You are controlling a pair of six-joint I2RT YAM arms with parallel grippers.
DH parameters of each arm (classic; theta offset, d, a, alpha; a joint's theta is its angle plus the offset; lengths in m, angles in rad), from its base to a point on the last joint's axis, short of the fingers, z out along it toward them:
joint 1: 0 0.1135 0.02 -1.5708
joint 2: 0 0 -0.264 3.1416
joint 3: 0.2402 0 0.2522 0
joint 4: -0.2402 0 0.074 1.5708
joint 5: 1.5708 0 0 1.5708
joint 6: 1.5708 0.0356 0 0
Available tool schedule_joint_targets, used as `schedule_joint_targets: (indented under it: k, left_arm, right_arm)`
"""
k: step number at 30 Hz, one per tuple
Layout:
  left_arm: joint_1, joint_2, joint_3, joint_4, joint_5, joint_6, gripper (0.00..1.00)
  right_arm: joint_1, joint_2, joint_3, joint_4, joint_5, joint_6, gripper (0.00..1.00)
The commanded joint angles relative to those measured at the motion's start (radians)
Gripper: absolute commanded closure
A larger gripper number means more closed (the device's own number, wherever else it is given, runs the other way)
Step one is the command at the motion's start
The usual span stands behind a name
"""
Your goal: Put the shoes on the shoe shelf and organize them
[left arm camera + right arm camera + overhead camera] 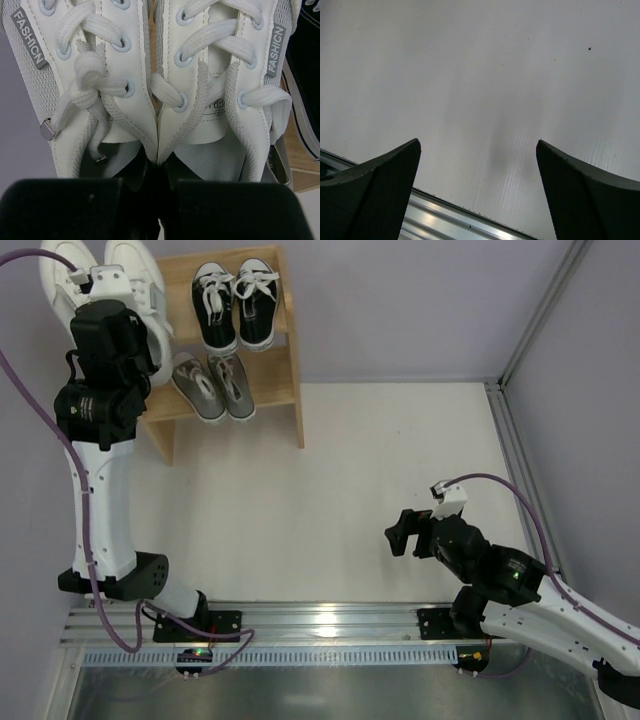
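Note:
The all-white pair of shoes (95, 275) hangs at the far left end of the wooden shoe shelf (287, 365). My left gripper (108, 302) is shut on them. In the left wrist view it (159, 170) pinches the two inner collars together, with the left shoe (115, 60) and the right shoe (220, 65) side by side. The black pair with white toe caps (238, 302) sits on the upper tier. The grey pair (212, 385) sits on the lower tier. My right gripper (400, 535) is open and empty over the white table, fingers wide apart in its wrist view (478, 150).
A black shoe's edge (306, 75) and shelf wood (302, 162) show right of the white pair. The aluminium rail (320, 625) runs along the near edge and also shows in the right wrist view (445, 220). Grey walls stand behind and at the right.

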Motion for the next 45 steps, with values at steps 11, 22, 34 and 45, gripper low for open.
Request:
schedule_joint_targets:
  k: [11,22,34,45]
  left_arm:
    - [0.134,0.141,0.234,0.236,0.374,-0.167,1.0]
    - [0.231,0.126,0.174,0.253,0.475,-0.168,1.0]
    - [0.237,0.095,0.102,0.265,0.628,-0.153,1.0]
    - [0.237,0.055,0.021,0.236,0.581,-0.111,1.0]
  right_arm:
    - [0.001,-0.039,-0.025,0.054,-0.039,-0.034,0.03]
    - [0.001,-0.07,-0.04,0.066,-0.048,-0.04,0.03]
    - [0.001,-0.117,-0.048,0.063,-0.045,-0.025,0.03]
    - [0.001,-0.116,-0.037,0.054,-0.059,-0.029,0.03]
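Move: The left hand already carries the white shoes, their adjoining sides pinched together. The middle of the free left part of the top shelf lies about 19 cm ahead of it, 4 cm left and 18 cm below. The black shoes stand on that board some 14 cm right of the hand and 20 cm ahead; the gray shoes, one shelf down, are about 6 cm right and 15 cm ahead. From the right hand the free spot is roughly 38 cm ahead and 57 cm left. Keeping its pinch on the touching sides of both white shoes, the left hand carries them quickly forward some 7 cm over the free part of the top shelf, beside the black shoes, sinking slightly. It then stops advancing, sways a centimetre or two left and back right, and eases lower, about 4 cm down in all. Along the way it turns some 15 degrees clockwise and rolls its left side down about as much, squaring the shoes to the shelf. ##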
